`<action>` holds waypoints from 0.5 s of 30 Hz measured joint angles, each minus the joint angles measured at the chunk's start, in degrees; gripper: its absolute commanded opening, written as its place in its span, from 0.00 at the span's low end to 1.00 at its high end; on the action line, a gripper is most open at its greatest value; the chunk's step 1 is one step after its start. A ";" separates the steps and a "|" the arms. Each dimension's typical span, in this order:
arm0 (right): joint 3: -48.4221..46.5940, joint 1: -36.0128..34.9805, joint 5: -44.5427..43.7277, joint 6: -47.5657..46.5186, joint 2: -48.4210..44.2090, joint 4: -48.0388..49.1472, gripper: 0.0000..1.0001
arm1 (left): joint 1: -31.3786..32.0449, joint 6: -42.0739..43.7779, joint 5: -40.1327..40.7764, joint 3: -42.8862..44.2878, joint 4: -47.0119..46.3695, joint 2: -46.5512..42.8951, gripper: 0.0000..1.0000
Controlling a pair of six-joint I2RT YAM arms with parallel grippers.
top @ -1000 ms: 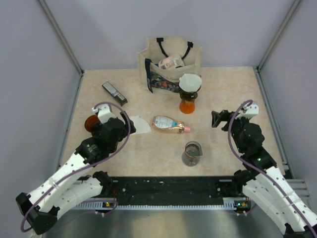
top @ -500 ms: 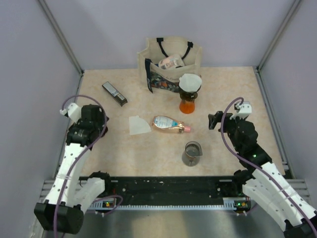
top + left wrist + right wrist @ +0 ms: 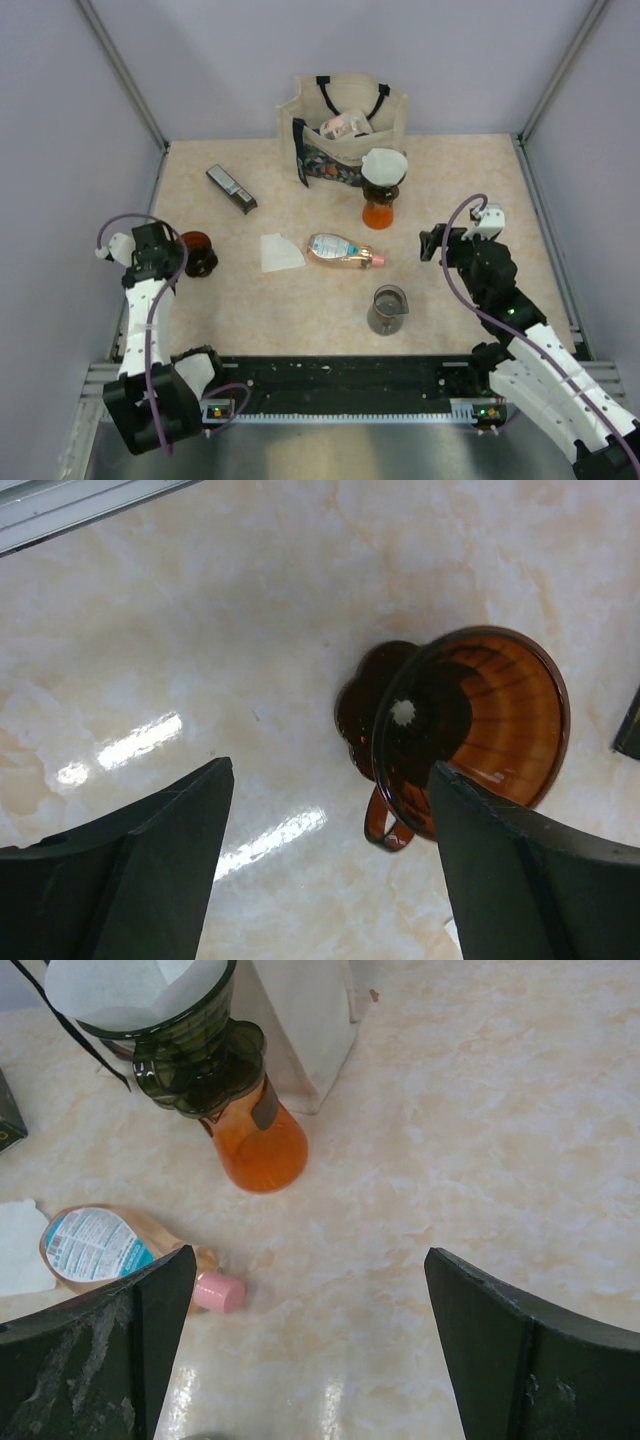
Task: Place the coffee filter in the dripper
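A flat white coffee filter [image 3: 280,250] lies on the table left of centre. To its left rests an amber glass dripper [image 3: 197,253], nothing inside it. In the left wrist view the dripper [image 3: 470,725] shows its ribbed cone, drain hole and handle. My left gripper [image 3: 175,250] is open beside the dripper, touching nothing. In its own view the left gripper [image 3: 332,772] has its right finger [image 3: 520,870] overlapping the dripper's rim. My right gripper [image 3: 432,243] hangs open over bare table at the right, and its wrist view shows the right gripper [image 3: 310,1260] empty.
A second dripper [image 3: 384,166] lined with a filter sits on an orange carafe [image 3: 255,1145] at the back. A tote bag [image 3: 345,125] stands behind it. A pink-capped bottle [image 3: 343,250] lies beside the filter, a glass beaker [image 3: 388,308] nearer, a black box [image 3: 231,188] back left.
My left arm swung from beside the filter back to the table's left edge, uncovering the amber dripper, and its jaws narrowed slightly. The right arm drew in a little.
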State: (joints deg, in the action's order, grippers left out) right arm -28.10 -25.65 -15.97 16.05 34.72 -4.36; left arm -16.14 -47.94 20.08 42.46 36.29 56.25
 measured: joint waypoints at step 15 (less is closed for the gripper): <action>0.00 0.00 -0.26 -0.61 1.31 -0.42 0.97 | -3.80 3.06 -7.41 -2.97 -16.22 10.95 0.58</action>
State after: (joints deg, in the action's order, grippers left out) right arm -28.10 -25.65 -16.23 15.44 36.03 -4.78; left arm -19.94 -44.88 12.67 39.48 20.08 67.20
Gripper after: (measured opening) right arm 0.970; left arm 0.633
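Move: The upright brown dripper at the table's left side is ahead of the open left hand, roughly 7 cm farther out, some 4 cm to its right and 8 cm below. The black box stands about 16 cm beyond that dripper and 8 cm to its right; the loose coffee filter lies level with it, some 19 cm to its right. From the right hand the brown dripper is about 55 cm to the left, 2 cm farther out and 16 cm lower. The left hand reaches forward about 4 cm towards the brown dripper while sinking some 3 cm, most of the drop coming early and the last stretch running nearly level. Its wrist hardly turns, and its fingers narrow from wide open to roughly two thirds open, coming in over the dripper's near rim with the farther finger above the open mouth and the other outside the rim, not yet shut on it. ##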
